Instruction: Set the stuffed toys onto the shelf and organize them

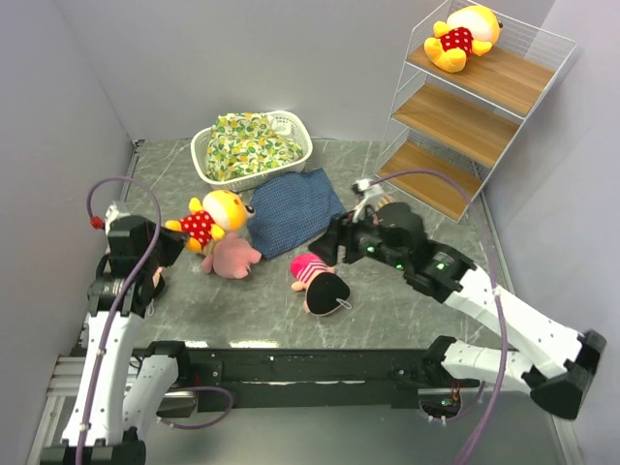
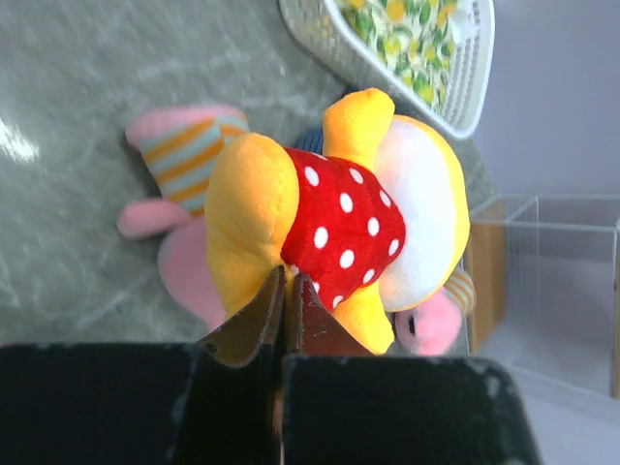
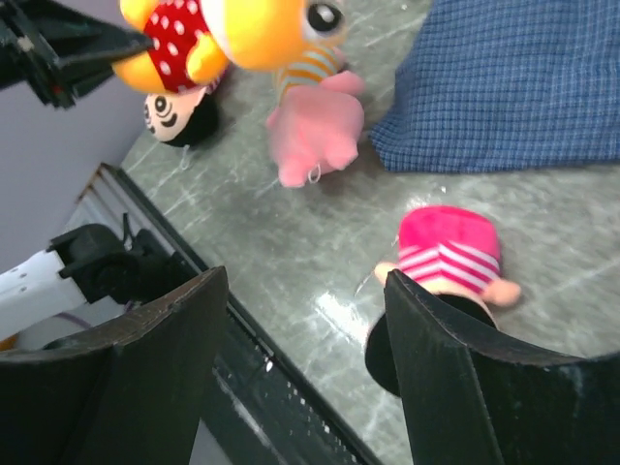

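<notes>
My left gripper (image 1: 174, 238) (image 2: 289, 283) is shut on a yellow bear (image 1: 208, 221) (image 2: 329, 223) in a red dotted top, pinching it between leg and body. The bear hangs just over a pink striped piglet (image 1: 232, 257) (image 2: 179, 170) (image 3: 315, 126). A black-haired doll (image 1: 320, 281) (image 3: 450, 252) lies on the floor mid-table. My right gripper (image 1: 334, 244) (image 3: 305, 286) stands open just above and beside it, holding nothing. Another doll's dark-haired face (image 3: 179, 116) shows under the bear. A second yellow bear (image 1: 460, 37) lies on the top board of the shelf (image 1: 455, 121) at the far right.
A blue folded cloth (image 1: 295, 208) (image 3: 513, 87) lies behind the doll. A white laundry basket (image 1: 295, 126) (image 2: 315, 34) with a floral cloth bundle (image 1: 250, 143) stands at the back. Grey walls close in on the left and right.
</notes>
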Robot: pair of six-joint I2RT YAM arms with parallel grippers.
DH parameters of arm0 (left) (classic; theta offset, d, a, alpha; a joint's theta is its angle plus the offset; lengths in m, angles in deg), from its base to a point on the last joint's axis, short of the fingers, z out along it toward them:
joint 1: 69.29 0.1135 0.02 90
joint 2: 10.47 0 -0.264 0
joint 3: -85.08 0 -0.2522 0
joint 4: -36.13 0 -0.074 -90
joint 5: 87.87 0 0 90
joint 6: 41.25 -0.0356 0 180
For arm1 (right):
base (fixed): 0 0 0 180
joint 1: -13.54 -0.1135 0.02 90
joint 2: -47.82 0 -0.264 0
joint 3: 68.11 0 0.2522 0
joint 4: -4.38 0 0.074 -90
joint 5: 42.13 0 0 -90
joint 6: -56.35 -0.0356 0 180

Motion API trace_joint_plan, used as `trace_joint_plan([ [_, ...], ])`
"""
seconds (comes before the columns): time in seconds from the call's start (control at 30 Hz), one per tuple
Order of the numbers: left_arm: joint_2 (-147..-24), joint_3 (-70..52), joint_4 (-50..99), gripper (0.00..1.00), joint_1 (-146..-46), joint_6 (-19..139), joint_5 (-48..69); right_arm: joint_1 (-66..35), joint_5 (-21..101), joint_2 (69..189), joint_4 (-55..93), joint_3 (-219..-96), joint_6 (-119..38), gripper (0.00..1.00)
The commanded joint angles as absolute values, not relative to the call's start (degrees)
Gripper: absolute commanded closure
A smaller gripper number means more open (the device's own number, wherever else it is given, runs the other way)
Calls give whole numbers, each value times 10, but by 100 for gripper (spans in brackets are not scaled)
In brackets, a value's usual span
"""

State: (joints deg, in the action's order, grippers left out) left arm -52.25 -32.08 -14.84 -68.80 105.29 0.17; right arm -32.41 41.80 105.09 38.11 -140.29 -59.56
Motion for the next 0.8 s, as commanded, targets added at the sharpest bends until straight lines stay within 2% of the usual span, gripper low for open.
trace_joint_plan([
  [0.0, -481, -363, -144, 99, -689, 1115, 91, -433, 545, 1092, 291, -1441, -574, 28],
  [0.13, -468, -370, -152, 99, -704, 1149, 135, -501, 557, 1150, 135, -1424, -501, 28],
  [0.23, -455, -359, -167, 99, -704, 1160, 138, -546, 576, 1197, 80, -1446, -441, 29],
  [0.4, -433, -348, -193, 99, -705, 1176, 126, -626, 649, 1278, 50, -1497, -323, 29],
  [0.77, -423, -338, -189, 99, -705, 1205, 173, -645, 680, 1381, 13, -1553, -215, 27],
])
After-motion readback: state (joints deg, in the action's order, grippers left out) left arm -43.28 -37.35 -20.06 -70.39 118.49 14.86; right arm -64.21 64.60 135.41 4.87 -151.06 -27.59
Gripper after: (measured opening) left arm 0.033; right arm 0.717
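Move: The yellow toy is pinched by its leg end in the left fingers, its middle about 4 cm ahead and 6 cm right of that hand; the open right gripper waits roughly 29 cm to that hand's right, 4 cm back and slightly higher. From the right hand the yellow toy is about 23 cm left, 8 cm ahead and 3 cm lower. The pink toy lies some 22 cm left, 9 cm ahead and 23 cm below, the pink-capped toy nearly beneath, 3 cm ahead and 24 cm down. The right hand, fingers kept open, sweeps some 20 cm left and about 5 cm back towards the yellow toy's near side, its fingers swinging up out of their downward slant by over 30 degrees and turning a little counter-clockwise, and slows as it comes close beside the toy. The left hand keeps its pinch and brings the toy to meet it, about 5 cm to the right and nearly as much back, rolling some 20 degrees so that its left side sinks. ##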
